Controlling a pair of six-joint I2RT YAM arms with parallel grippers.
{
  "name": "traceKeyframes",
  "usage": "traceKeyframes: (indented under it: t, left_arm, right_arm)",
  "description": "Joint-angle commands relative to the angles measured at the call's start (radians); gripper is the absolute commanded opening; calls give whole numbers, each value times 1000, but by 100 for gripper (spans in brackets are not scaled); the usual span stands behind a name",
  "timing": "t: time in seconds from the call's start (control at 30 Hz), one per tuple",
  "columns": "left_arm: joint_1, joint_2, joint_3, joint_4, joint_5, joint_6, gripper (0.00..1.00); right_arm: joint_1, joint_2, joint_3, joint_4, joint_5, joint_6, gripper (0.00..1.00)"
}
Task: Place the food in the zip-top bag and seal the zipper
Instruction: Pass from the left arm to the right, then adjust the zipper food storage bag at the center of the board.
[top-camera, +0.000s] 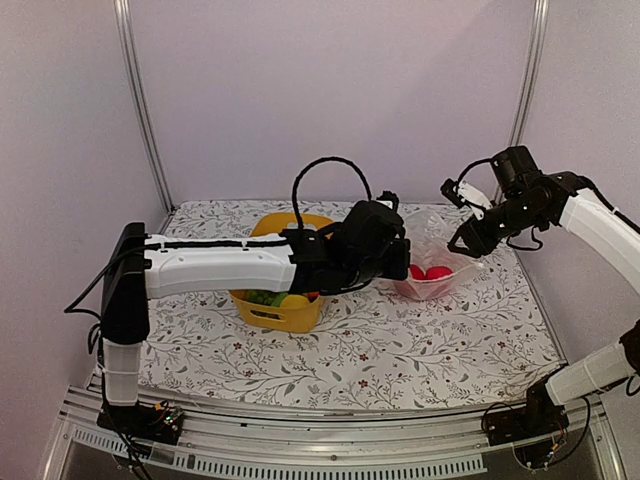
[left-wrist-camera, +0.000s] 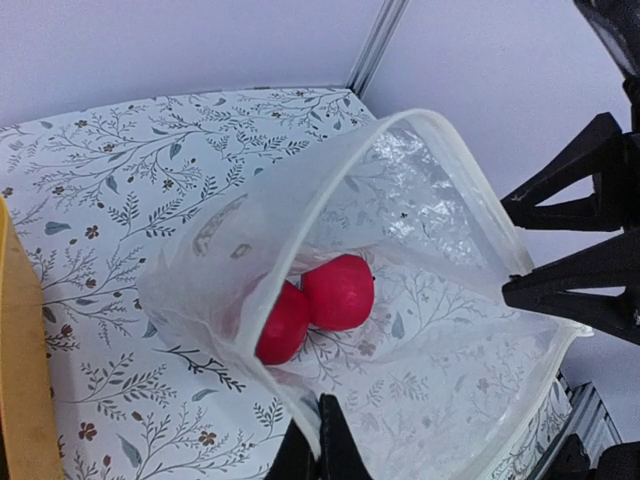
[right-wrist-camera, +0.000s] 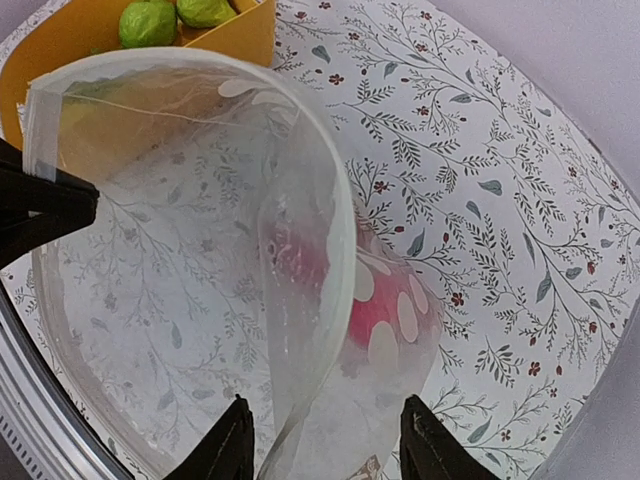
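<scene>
The clear zip-top bag (top-camera: 430, 235) lies open on the patterned cloth at the right. Two red toy fruits (top-camera: 430, 272) sit inside it; they also show in the left wrist view (left-wrist-camera: 338, 292) and, through the plastic, in the right wrist view (right-wrist-camera: 385, 300). My left gripper (left-wrist-camera: 322, 440) is shut on the bag's near rim, where the zipper strip (left-wrist-camera: 470, 170) runs. My right gripper (right-wrist-camera: 325, 450) is open, with the opposite rim of the bag (right-wrist-camera: 180, 250) passing between its fingers (right-wrist-camera: 230, 445). Green toy food (right-wrist-camera: 148, 22) lies in the yellow basket.
The yellow basket (top-camera: 285, 315) stands just left of the bag, under my left arm, with green and yellow pieces (top-camera: 262, 297) in it. The left gripper (top-camera: 403, 258) and right gripper (top-camera: 468, 243) face each other across the bag. White walls enclose the table.
</scene>
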Motion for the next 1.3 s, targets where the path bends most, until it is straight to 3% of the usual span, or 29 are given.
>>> traceKeyframes:
  t: [0.0,0.17,0.37,0.53,0.57,0.63,0.67,0.8,1.0,1.17,1.27]
  left_arm:
    - [14,-25,-8,25,4,18,0]
    - [16,-33,-19,33,6,22,0]
    - [15,-41,-41,47,17,25,0]
    - [14,-63,-65,100,80,80,0]
    - [14,-70,-73,126,106,104,4]
    - [14,-88,-86,172,163,158,33]
    - [14,-103,-92,174,179,186,43]
    - [14,-199,-154,226,155,293,67]
    - [44,-365,-297,131,35,405,77]
    - [116,-457,-407,-11,-51,347,77]
    - [174,-502,-481,-86,-53,275,77]
  right_arm:
    - [4,-13,-27,-31,49,-17,48]
    - [3,-22,-27,-3,88,-23,36]
    - [3,-24,-6,109,246,-8,3]
    - [-2,-24,24,137,242,12,0]
    - [-2,-20,24,136,243,13,0]
    - [-5,-14,23,137,252,13,0]
    - [-12,-13,22,142,253,11,0]
    - [-68,-2,43,156,225,20,0]
    - [-143,36,129,154,245,5,0]
    - [-182,71,181,164,231,18,0]
    - [-182,68,134,168,122,40,0]
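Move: Between the right hand's open fingers, about 1 cm below their midpoint, runs the bag rim it will take. From the left hand, which still pinches the bag's mouth, that stretch lies some 12 cm right, 2 cm ahead and 1 cm higher. The red food in the bag lies roughly 7 cm ahead of the right hand, 3 cm left and 18 cm below. The yellow bin is about 25 cm left of the left hand, 5 cm ahead and 17 cm below. Dipping about 1 cm and easing right, the right hand shuts its fingers on the rim while the left keeps its pinch; the left then opens, backs off a little and rises some 11 cm, swinging left towards the bin. The right carries the bag forward, right and up, some 14 cm in all, its fingertips tipping upward and wrist turning clockwise. ##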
